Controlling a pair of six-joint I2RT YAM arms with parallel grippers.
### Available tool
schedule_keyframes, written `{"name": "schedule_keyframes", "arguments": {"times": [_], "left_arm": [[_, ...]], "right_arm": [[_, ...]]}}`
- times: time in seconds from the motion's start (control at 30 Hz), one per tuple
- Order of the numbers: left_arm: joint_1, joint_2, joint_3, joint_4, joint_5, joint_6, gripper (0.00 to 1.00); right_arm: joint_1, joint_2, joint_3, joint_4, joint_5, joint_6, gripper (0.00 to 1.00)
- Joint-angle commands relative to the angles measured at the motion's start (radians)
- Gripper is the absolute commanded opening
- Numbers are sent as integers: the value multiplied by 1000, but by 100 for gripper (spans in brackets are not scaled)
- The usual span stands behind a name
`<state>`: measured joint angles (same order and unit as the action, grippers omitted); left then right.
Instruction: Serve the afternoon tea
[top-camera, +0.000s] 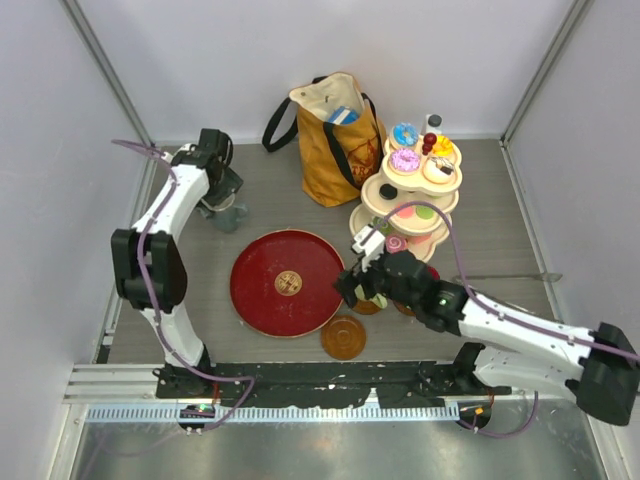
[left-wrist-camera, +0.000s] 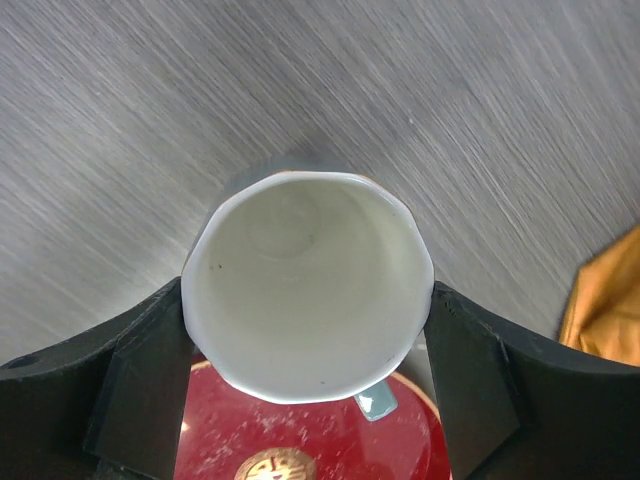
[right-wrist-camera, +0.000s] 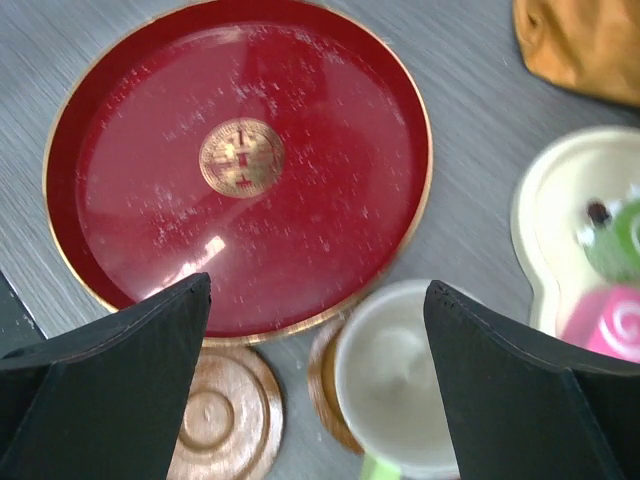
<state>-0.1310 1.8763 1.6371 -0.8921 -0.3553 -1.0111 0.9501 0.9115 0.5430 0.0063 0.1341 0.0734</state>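
Observation:
My left gripper (top-camera: 228, 205) (left-wrist-camera: 308, 295) is shut on the grey-green mug (top-camera: 231, 216) (left-wrist-camera: 300, 290) at the back left of the table. Both fingers press its rim, and its handle points toward the tray. My right gripper (top-camera: 358, 285) (right-wrist-camera: 318, 285) hangs open just right of the tray, holding nothing. Below it a pale green mug (top-camera: 378, 299) (right-wrist-camera: 395, 400) stands on a brown saucer (right-wrist-camera: 322, 385), close to the right finger. An empty saucer (top-camera: 343, 337) (right-wrist-camera: 215, 415) lies beside it. The cream three-tier stand (top-camera: 372, 195) (right-wrist-camera: 535, 215) carries donuts (top-camera: 405, 160) and a pink roll cake (right-wrist-camera: 605, 320).
The big round red tray (top-camera: 265, 270) (left-wrist-camera: 330, 440) (right-wrist-camera: 300, 220) lies in the middle of the grey table. A mustard-yellow tote bag (top-camera: 335, 150) (left-wrist-camera: 605, 300) (right-wrist-camera: 580, 40) stands at the back, left of the stand. White walls enclose the table on three sides.

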Motion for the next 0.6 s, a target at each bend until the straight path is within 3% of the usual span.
{"name": "schedule_keyframes", "arguments": {"times": [0.0, 0.17, 0.43, 0.57], "left_arm": [[-22, -204, -20, 94, -31, 92, 0], [-38, -281, -49, 29, 53, 111, 0], [-108, -390, -118, -17, 168, 92, 0], [-166, -437, -140, -54, 180, 77, 0]], "right_arm": [[6, 156, 185, 208, -115, -116, 91], [10, 328, 320, 317, -208, -147, 91], [62, 536, 495, 316, -93, -219, 89], [79, 593, 506, 340, -67, -202, 89]]}}
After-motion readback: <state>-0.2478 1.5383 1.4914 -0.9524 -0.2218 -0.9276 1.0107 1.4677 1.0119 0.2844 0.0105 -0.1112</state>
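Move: Low in the left hand's grip, just under its fingers, sits the grey mug; from that hand the red tray's middle lies some 19 cm back, 16 cm right and 11 cm down. From the empty right hand the grey mug is about 20 cm ahead, 29 cm left and 4 cm lower. The green mug stands roughly 5 cm right and 1 cm back of that hand, the empty coaster 12 cm back and 2 cm left, the tray's middle 15 cm left and 1 cm ahead. Bringing the two hands together, the left keeps hold of the grey mug and raises it about 8 cm, then draws it back and right towards the tray, turning some 15 degrees clockwise. The right leaves the green mug and swings about 15 cm left and 5 cm forward over the tray, rising 8 cm, fingers wide open, tipping up and turning counter-clockwise towards the grey mug. ##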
